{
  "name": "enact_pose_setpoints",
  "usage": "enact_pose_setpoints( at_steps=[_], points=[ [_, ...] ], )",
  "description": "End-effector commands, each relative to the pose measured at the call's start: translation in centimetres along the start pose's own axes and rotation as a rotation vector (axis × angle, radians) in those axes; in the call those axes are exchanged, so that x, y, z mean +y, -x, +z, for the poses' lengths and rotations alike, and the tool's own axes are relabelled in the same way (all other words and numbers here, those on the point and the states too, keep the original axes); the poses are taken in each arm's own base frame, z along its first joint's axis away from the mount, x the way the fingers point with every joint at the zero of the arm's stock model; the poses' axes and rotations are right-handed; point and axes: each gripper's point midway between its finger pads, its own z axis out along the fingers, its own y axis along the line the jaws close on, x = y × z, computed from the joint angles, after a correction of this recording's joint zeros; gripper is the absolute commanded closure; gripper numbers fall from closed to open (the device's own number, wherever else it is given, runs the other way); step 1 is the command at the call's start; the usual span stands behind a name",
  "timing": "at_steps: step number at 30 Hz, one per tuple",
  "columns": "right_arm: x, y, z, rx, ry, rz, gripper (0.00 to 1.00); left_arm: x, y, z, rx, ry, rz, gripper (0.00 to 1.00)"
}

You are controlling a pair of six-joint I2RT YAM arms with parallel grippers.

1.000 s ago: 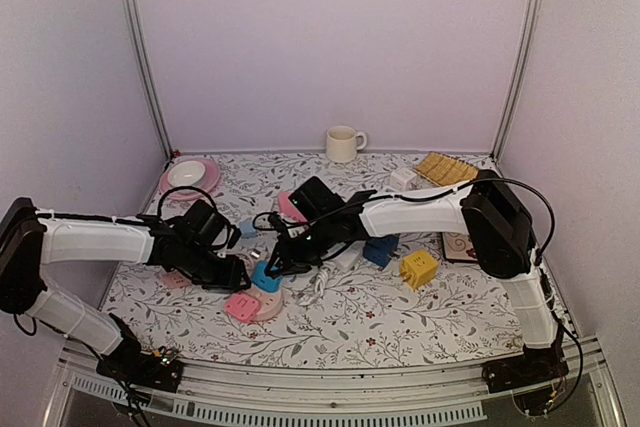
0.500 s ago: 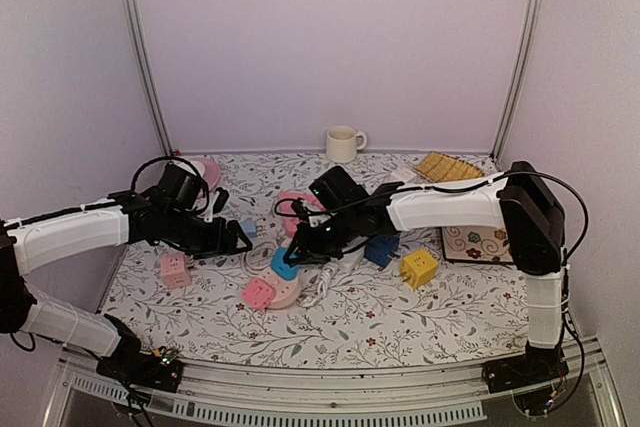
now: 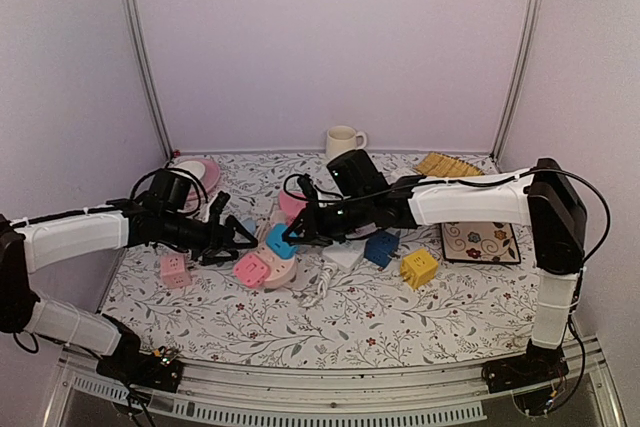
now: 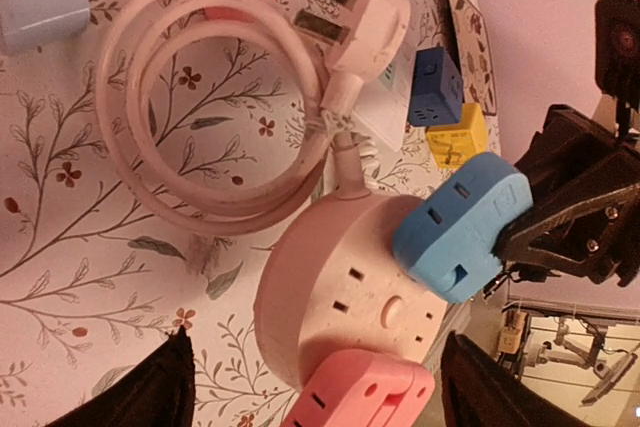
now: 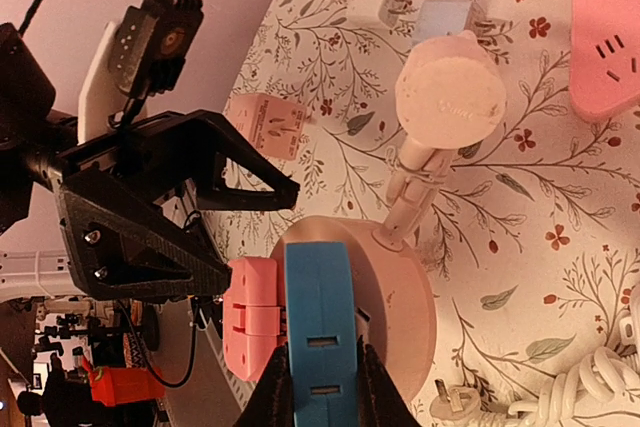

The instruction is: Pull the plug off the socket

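Observation:
The round pale-pink socket (image 3: 278,269) (image 4: 345,292) (image 5: 405,302) hangs above the middle of the table. A blue plug (image 3: 280,240) (image 4: 462,227) (image 5: 318,312) sits tilted against its top face, and a pink plug (image 3: 250,269) (image 4: 362,394) (image 5: 248,317) beside it. My right gripper (image 3: 296,233) (image 5: 320,392) is shut on the blue plug, one finger on each side. Just left of the socket, my left gripper (image 3: 236,238) (image 4: 315,397) is open, its fingers (image 4: 150,392) wide on either side of the pink plug and touching nothing.
The socket's white cord (image 4: 200,117) coils behind it, ending in a round plug (image 5: 450,92). Around it lie a pink cube (image 3: 174,270), a white power strip (image 3: 345,255), a blue cube (image 3: 380,249) and a yellow cube (image 3: 419,268). A mug (image 3: 345,143) and a pink plate (image 3: 190,175) stand at the back.
My left gripper has opened, let go of the socket and risen. The right gripper has carried the blue plug away from the near edge, and the socket came with it.

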Motion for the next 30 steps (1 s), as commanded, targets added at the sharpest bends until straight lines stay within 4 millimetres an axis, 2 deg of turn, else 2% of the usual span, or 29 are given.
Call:
enact_pose_setpoints(
  at_steps=[1, 11, 14, 19, 22, 25, 27, 30],
  points=[
    [6.2, 2.9, -3.1, -0.112, 0.191, -0.134, 0.98, -1.4, 0.7, 0.1, 0.019, -0.132, -0.024, 0.15],
    [8.4, 4.3, -4.3, -0.158, 0.295, -0.184, 0.97, -2.0, 1.4, -0.5, 0.044, -0.262, -0.091, 0.26],
    [9.1, 4.8, -4.8, -0.173, 0.334, -0.196, 0.98, -2.3, 1.6, -0.8, 0.045, -0.298, -0.105, 0.32],
    [9.1, 5.6, -5.1, -0.189, 0.352, -0.191, 0.98, -3.0, 1.9, -1.4, 0.044, -0.349, -0.115, 0.43],
    [9.3, 5.9, -5.0, -0.187, 0.367, -0.189, 0.97, -3.0, 2.1, -1.6, 0.038, -0.356, -0.120, 0.55],
    [9.6, 6.0, -4.9, -0.186, 0.385, -0.197, 0.98, -2.7, 2.1, -1.6, 0.035, -0.350, -0.128, 0.74],
    [10.0, 6.0, -5.1, -0.188, 0.404, -0.206, 0.97, -1.9, 2.0, -1.2, 0.037, -0.319, -0.144, 0.87],
    [10.8, 6.2, -5.6, -0.200, 0.439, -0.226, 0.98, -0.4, 1.7, -0.7, 0.035, -0.248, -0.167, 0.99]
  ],
)
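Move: The round socket, hanging from the blue plug in the right fingers, has its middle about 5 cm to the left hand's right, level with it fore and aft and some 2 cm lower. Counted from the right hand, that socket is roughly 3 cm to the left, 3 cm back and 3 cm below. From the left hand, the pink plug is about 2 cm right and 3 cm back at its height; the blue plug is 7 cm right, 2 cm ahead and 1 cm higher. The round socket is carried up by the blue plug, which the right hand keeps pinched while rising about 5 cm and tipping its fingers up some 15 degrees. The left hand follows it up about 4 cm and a little forward, levelling its pointing by some 20 degrees, and its wide-open fingers close across the socket's near rim, pinching it. ##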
